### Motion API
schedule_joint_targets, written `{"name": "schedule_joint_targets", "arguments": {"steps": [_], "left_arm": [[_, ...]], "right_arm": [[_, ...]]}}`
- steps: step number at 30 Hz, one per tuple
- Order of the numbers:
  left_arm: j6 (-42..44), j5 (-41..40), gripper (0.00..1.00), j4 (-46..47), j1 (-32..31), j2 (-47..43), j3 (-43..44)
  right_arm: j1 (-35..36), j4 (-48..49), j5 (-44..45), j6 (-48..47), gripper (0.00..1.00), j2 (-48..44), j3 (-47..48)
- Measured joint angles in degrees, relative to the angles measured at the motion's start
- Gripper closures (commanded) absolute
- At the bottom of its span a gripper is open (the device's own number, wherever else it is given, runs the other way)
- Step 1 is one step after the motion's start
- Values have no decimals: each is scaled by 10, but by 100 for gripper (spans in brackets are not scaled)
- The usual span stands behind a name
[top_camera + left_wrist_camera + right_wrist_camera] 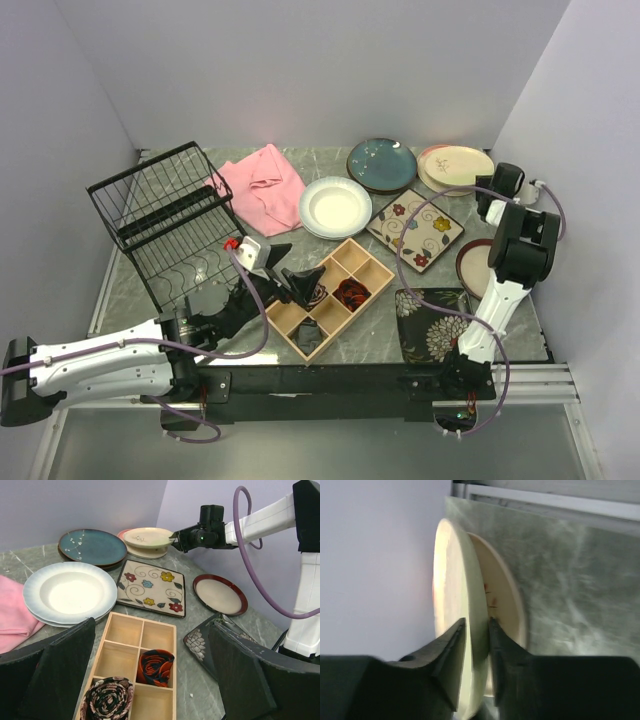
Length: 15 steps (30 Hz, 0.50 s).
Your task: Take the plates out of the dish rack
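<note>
The black wire dish rack (165,215) stands at the back left with no plate showing in it. On the table lie a teal plate (382,163), a white plate (335,206), a square cream floral plate (415,228), a dark red plate (473,265) and a square black floral plate (432,325). At the back right a cream plate (456,167) rests on a pink-rimmed one. My right gripper (477,625) has a finger on each side of the cream plate's rim (475,605); whether they press on it does not show. Above the wooden tray, my left gripper (150,680) hangs open and holds nothing.
A wooden compartment tray (375,268) with two rolled ties sits mid-table under the left gripper. A pink cloth (262,185) lies beside the rack. Walls close in on the left, back and right, with the back one just behind the cream plate.
</note>
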Motion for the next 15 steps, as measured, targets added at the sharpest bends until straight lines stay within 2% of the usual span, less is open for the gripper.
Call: {"name": "schedule_joint_targets", "arguments": {"steps": [5, 7, 15], "left_arm": [[2, -5, 1, 0, -3, -3, 0], [2, -6, 1, 0, -5, -2, 0], [2, -8, 0, -8, -7, 9, 0]], "right_arm": [[15, -17, 7, -15, 51, 5, 30], [24, -57, 21, -26, 48, 5, 52], [33, -204, 46, -71, 51, 12, 136]]}}
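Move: My right fingers hold the near right rim of the pale plate, whose middle is about 6 cm ahead and 6 cm left. It is going onto the pink plate, centred roughly 5 cm ahead, 7 cm left and 4 cm below. The teal plate lies 5 cm ahead and 27 cm left; the flowered square plate 14 cm back and 20 cm left. From my left hand the pink plate is some 43 cm ahead, 43 cm right and well below. I open my right fingers on the pale plate's rim to about half wide, letting its edge go slack between them. While they open I ease the hand some 2 cm left and a centimetre or so forward and up, over the pink plate, and tip the fingers about 10 degrees further down. The lower finger stays close by the rim. ##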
